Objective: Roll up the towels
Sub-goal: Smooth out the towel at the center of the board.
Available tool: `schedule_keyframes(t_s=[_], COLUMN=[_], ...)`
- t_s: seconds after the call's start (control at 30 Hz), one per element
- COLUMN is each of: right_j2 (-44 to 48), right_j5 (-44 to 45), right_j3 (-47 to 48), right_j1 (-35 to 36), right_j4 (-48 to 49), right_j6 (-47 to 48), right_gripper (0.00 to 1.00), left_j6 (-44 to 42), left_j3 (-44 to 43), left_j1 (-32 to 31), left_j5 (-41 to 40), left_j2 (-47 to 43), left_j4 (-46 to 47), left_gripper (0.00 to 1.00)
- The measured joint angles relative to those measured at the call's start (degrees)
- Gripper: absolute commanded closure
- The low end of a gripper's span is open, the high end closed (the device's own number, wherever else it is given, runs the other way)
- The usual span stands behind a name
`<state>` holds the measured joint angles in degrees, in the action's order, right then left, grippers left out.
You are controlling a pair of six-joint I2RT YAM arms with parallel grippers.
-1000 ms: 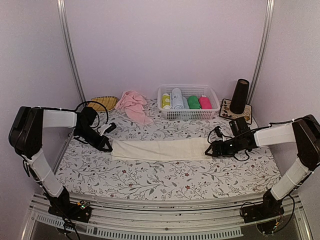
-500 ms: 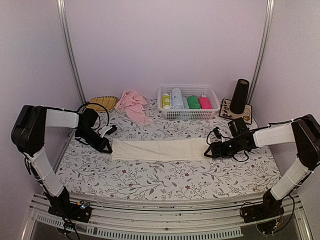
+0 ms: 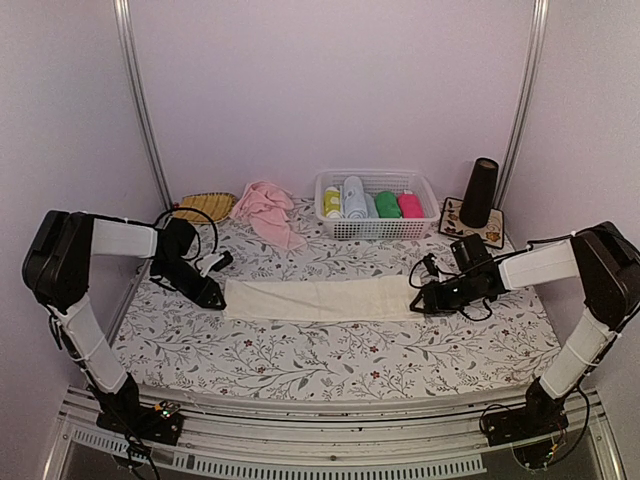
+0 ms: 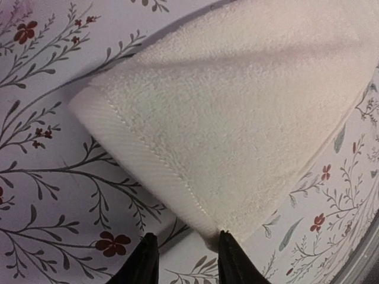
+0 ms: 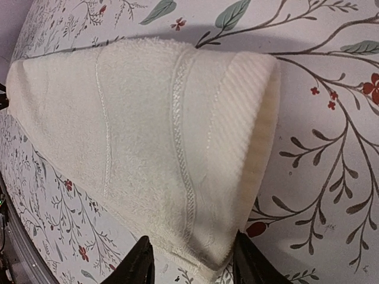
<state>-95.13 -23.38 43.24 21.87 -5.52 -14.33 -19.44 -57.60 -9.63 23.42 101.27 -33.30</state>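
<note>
A cream towel (image 3: 320, 298), folded into a long strip, lies flat across the middle of the table. My left gripper (image 3: 213, 297) sits at its left end. In the left wrist view that gripper (image 4: 185, 260) is open, and the towel corner (image 4: 213, 228) just touches one fingertip. My right gripper (image 3: 420, 300) is at the strip's right end. Seen from the right wrist, the right gripper (image 5: 192, 263) stands open astride the folded end of the cream towel (image 5: 177, 148), low on the table. A pink towel (image 3: 265, 210) lies crumpled at the back left, away from both grippers.
A white basket (image 3: 377, 229) holding several coloured towel rolls stands at the back centre. A black cone (image 3: 480, 190) stands on a patterned mat (image 3: 452, 216) at the back right. A woven yellow dish (image 3: 208, 205) sits back left. Walls close in both sides.
My left gripper has opened at the towel's left end. The right gripper's jaws have narrowed around the right end. The towel has not moved.
</note>
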Motion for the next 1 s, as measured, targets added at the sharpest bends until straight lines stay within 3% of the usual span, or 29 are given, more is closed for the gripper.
schedule_keyframes(t_s=[0.1, 0.3, 0.47, 1.0], right_j2=[-0.02, -0.79, -0.85, 0.11], right_j5=[0.37, 0.72, 1.25, 3.32], right_j3=[0.04, 0.63, 0.79, 2.56], right_j1=[0.00, 0.00, 0.00, 1.27], right_j4=[-0.13, -0.68, -1.51, -6.99], right_j6=[0.13, 0.26, 0.52, 2.36], right_gripper=[0.65, 0.86, 0.96, 0.98], left_j6=[-0.02, 0.00, 0.00, 0.83], left_j3=[0.33, 0.39, 0.42, 0.96], left_j1=[0.00, 0.00, 0.00, 0.00], left_j5=[0.00, -0.15, -0.33, -2.56], left_j2=[0.00, 0.00, 0.00, 0.00], left_j4=[0.13, 0.92, 1.31, 2.89], left_gripper=[0.63, 0.61, 0.61, 0.60])
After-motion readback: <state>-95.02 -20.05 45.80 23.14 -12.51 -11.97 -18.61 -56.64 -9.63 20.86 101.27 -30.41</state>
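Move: The cream towel's near right corner lies practically between the right hand's part-open fingers, level with them and about 1 cm below; from the left hand the same corner is about 34 cm to the right. The towel's middle is about 18 cm to the right hand's left and 5 cm ahead. The white basket stands roughly 30 cm ahead and 8 cm left, the dark cylinder about 30 cm ahead and 11 cm right. The towel's near right corner is pinched by the right fingers, which go from about half open to shut on its end hem while the hand stays nearly in place, sinking about half a centimetre, then easing less than 1 cm back with a tilt of some 5 degrees. At the near left corner the left hand stays low, fingers part open. ##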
